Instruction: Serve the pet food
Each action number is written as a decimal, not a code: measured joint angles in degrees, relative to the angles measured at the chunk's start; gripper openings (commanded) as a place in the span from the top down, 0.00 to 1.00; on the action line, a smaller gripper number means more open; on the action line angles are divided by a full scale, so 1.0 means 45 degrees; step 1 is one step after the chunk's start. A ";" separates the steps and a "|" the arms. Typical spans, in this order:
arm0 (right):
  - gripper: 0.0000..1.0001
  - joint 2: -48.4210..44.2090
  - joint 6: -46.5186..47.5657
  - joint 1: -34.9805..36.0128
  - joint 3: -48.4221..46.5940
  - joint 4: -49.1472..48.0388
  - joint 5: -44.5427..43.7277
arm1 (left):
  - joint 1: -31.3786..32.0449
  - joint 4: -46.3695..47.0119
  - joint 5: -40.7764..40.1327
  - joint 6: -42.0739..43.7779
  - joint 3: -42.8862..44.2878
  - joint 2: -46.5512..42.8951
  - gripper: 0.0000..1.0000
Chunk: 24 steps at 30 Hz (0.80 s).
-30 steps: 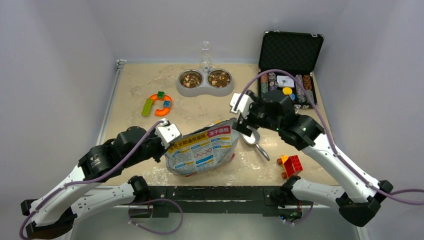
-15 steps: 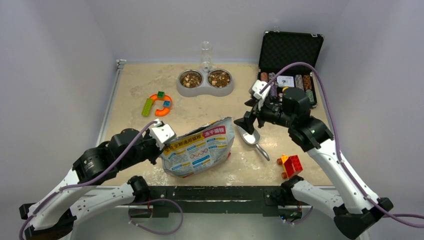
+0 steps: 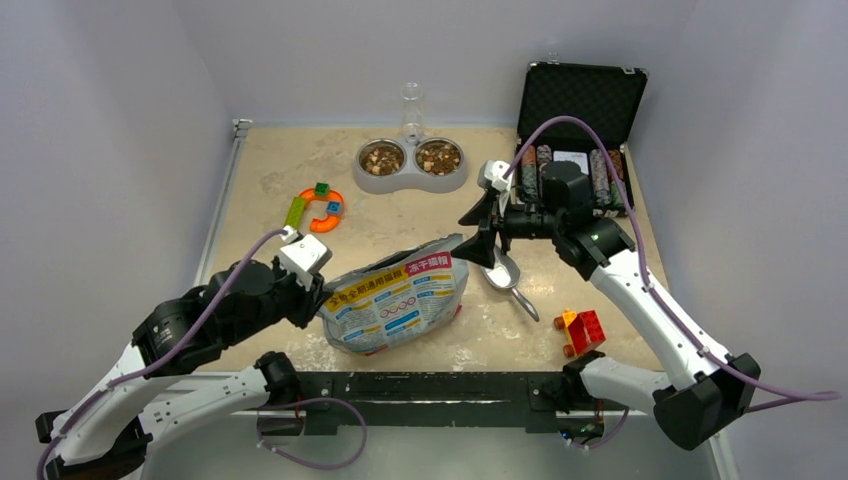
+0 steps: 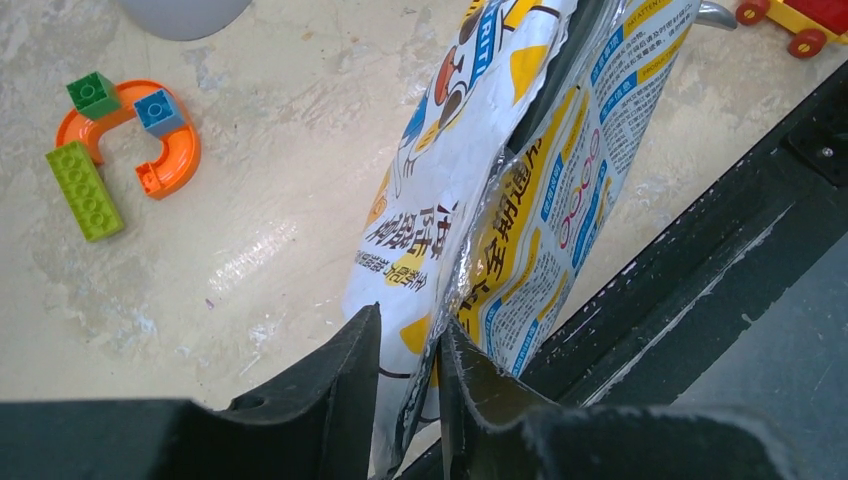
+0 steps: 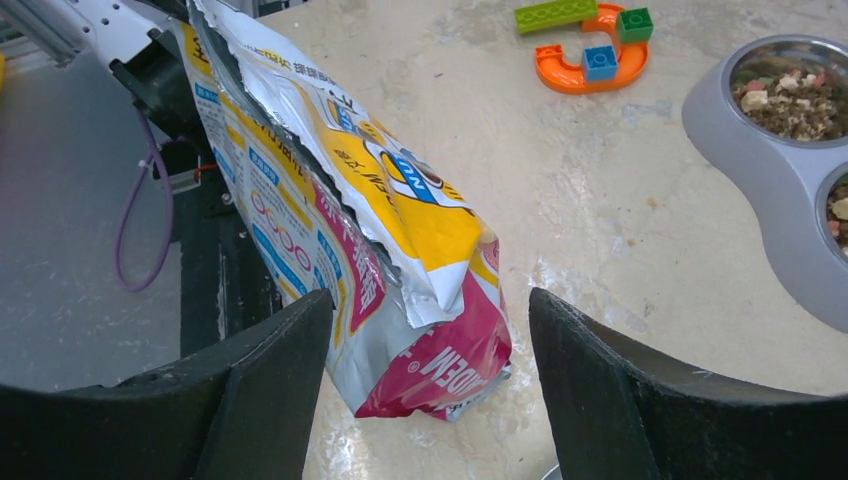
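The pet food [image 3: 383, 157] fills both cups of the grey double bowl [image 3: 410, 180] at the back; it also shows in the right wrist view [image 5: 790, 95]. The printed foil bag [image 3: 400, 300] lies slumped near the front edge. My left gripper [image 3: 322, 298] is at its left end. In the left wrist view the bag [image 4: 480, 180] has its foil seam between the fingers of that gripper [image 4: 408, 325], which stand a little apart. My right gripper [image 3: 476, 236] hovers open by the bag's torn top. Its fingers [image 5: 430, 300] straddle the red corner of the bag [image 5: 350, 220] without touching.
A metal spoon [image 3: 505, 278] lies right of the bag. A red and yellow toy [image 3: 582, 330] sits front right, and an orange and green brick toy [image 3: 322, 208] back left. An open poker chip case [image 3: 575, 130] stands back right. A black rail [image 3: 440, 385] runs along the front edge.
My left gripper's fingers have parted from their pinch on the bag's edge, and that arm has drawn back left. The right arm edged toward the bag top. The bag sagged lower.
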<state>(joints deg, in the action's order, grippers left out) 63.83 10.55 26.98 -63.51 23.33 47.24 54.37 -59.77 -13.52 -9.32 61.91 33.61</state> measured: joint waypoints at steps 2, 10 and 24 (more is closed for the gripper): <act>0.32 0.0019 -0.0024 0.0000 0.0117 -0.0330 0.0073 | 0.0005 -0.0073 -0.0068 -0.0219 0.0000 -0.0053 0.76; 0.55 -0.0019 -0.0612 0.0034 0.0811 -0.2385 0.0505 | 0.0005 -0.0223 -0.0121 -0.0636 0.0000 -0.0170 0.82; 1.00 0.0369 -0.0471 0.0194 0.1117 -0.3075 0.1059 | 0.0005 -0.0248 -0.0214 -0.0743 0.0000 -0.0316 1.00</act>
<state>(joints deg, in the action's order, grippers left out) 65.49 8.43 27.86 -58.48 9.50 52.01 54.39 -60.88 -14.48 -12.67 61.91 32.18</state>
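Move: The pet food bag stands between my hands. Its right top corner is roughly 3 cm to the left of my right hand, a touch lower, between the open fingers. The scoop lies some 12 cm to that hand's right and 2 cm farther out, and the bowls about 28 cm ahead and 9 cm left, both some 22 cm lower. The bag's left top corner is already between my left fingers, with the toy ring some 26 cm ahead of that hand, 8 cm left and 20 cm down. I bring my right hand about 2 cm left onto the bag's right top corner, lifting slightly and settling back with a small wrist turn, and shut its wide-open fingers to pinch the foil there. My left hand stays nearly in place at the left corner and closes its loosened fingers on the edge. ##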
